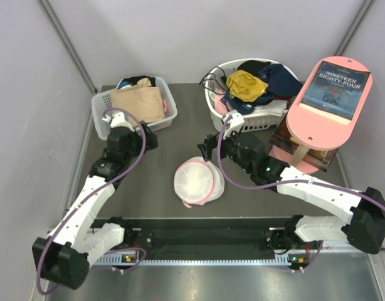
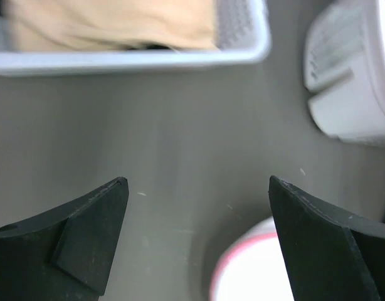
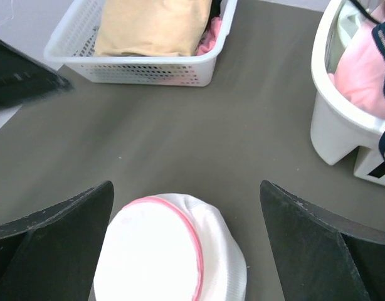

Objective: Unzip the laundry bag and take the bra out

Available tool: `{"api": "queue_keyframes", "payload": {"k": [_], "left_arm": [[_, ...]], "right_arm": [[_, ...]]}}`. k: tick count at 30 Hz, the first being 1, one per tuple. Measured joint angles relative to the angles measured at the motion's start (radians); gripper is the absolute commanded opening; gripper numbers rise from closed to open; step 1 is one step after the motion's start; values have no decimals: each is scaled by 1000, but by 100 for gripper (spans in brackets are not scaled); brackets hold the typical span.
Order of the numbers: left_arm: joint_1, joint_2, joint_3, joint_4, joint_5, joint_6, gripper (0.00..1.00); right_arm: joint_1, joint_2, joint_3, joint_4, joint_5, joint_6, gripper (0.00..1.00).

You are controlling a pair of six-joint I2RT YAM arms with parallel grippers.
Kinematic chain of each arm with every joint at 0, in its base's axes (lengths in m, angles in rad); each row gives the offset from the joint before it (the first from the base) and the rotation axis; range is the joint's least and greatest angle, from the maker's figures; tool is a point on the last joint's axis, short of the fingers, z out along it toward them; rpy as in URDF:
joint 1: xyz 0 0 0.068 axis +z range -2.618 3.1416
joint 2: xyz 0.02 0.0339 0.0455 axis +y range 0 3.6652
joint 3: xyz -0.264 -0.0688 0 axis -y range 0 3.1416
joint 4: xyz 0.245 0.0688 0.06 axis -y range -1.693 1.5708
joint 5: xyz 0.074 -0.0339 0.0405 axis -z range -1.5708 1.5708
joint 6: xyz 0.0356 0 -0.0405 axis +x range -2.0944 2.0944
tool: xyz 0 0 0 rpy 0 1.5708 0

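The laundry bag is a round white mesh pouch with a pink rim, lying on the dark table between the two arms. In the right wrist view the laundry bag sits low between my right fingers, its pink zip rim running across the top. My right gripper is open above its far side and holds nothing; from above the right gripper hangs just behind the bag. My left gripper is open over bare table, with the bag's edge near its right finger. The left gripper stands left of the bag. The bra is hidden.
A white slotted basket holding a tan garment stands at the back left. A round white basket full of mixed clothes stands at the back right. Right of it a pink board with a book stands on a post above more books.
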Motion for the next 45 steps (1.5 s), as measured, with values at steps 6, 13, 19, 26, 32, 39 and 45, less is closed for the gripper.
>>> {"api": "queue_keyframes", "payload": {"k": [6, 13, 19, 26, 32, 39, 45], "left_arm": [[-187, 96, -96, 148, 57, -80, 97], [-279, 175, -259, 216, 164, -191, 95], [-306, 124, -350, 262, 189, -261, 89], [-307, 116, -411, 338, 225, -320, 78], [-307, 142, -412, 374, 247, -332, 55], [-307, 127, -431, 375, 267, -354, 44], [-308, 40, -483, 370, 274, -397, 45]], "right_arm": [[0, 28, -6, -43, -14, 87, 100], [-1, 54, -109, -127, -65, 241, 93], [-1, 93, -188, -164, -113, 359, 91], [-1, 172, -191, -173, -160, 422, 68], [-1, 214, -188, -174, -181, 427, 17], [-29, 298, -91, -179, -190, 378, 0], [-98, 425, 69, -192, -246, 261, 2]]}}
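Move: The laundry bag's middle lies about 7 cm back and 4 cm left of the right hand, roughly 20 cm below; the left hand has it some 19 cm to its right, 11 cm back and 15 cm down. The white basket stands about 17 cm ahead and 17 cm right of the right hand, its middle some 12 cm below. The grey crate is roughly 14 cm ahead and 6 cm left of the left hand, about 14 cm lower. Right sinks nearly 20 cm, pinches the laundry bag's zipper edge, drags forward; left swoops down-right-back, half-closing around its pink end. ##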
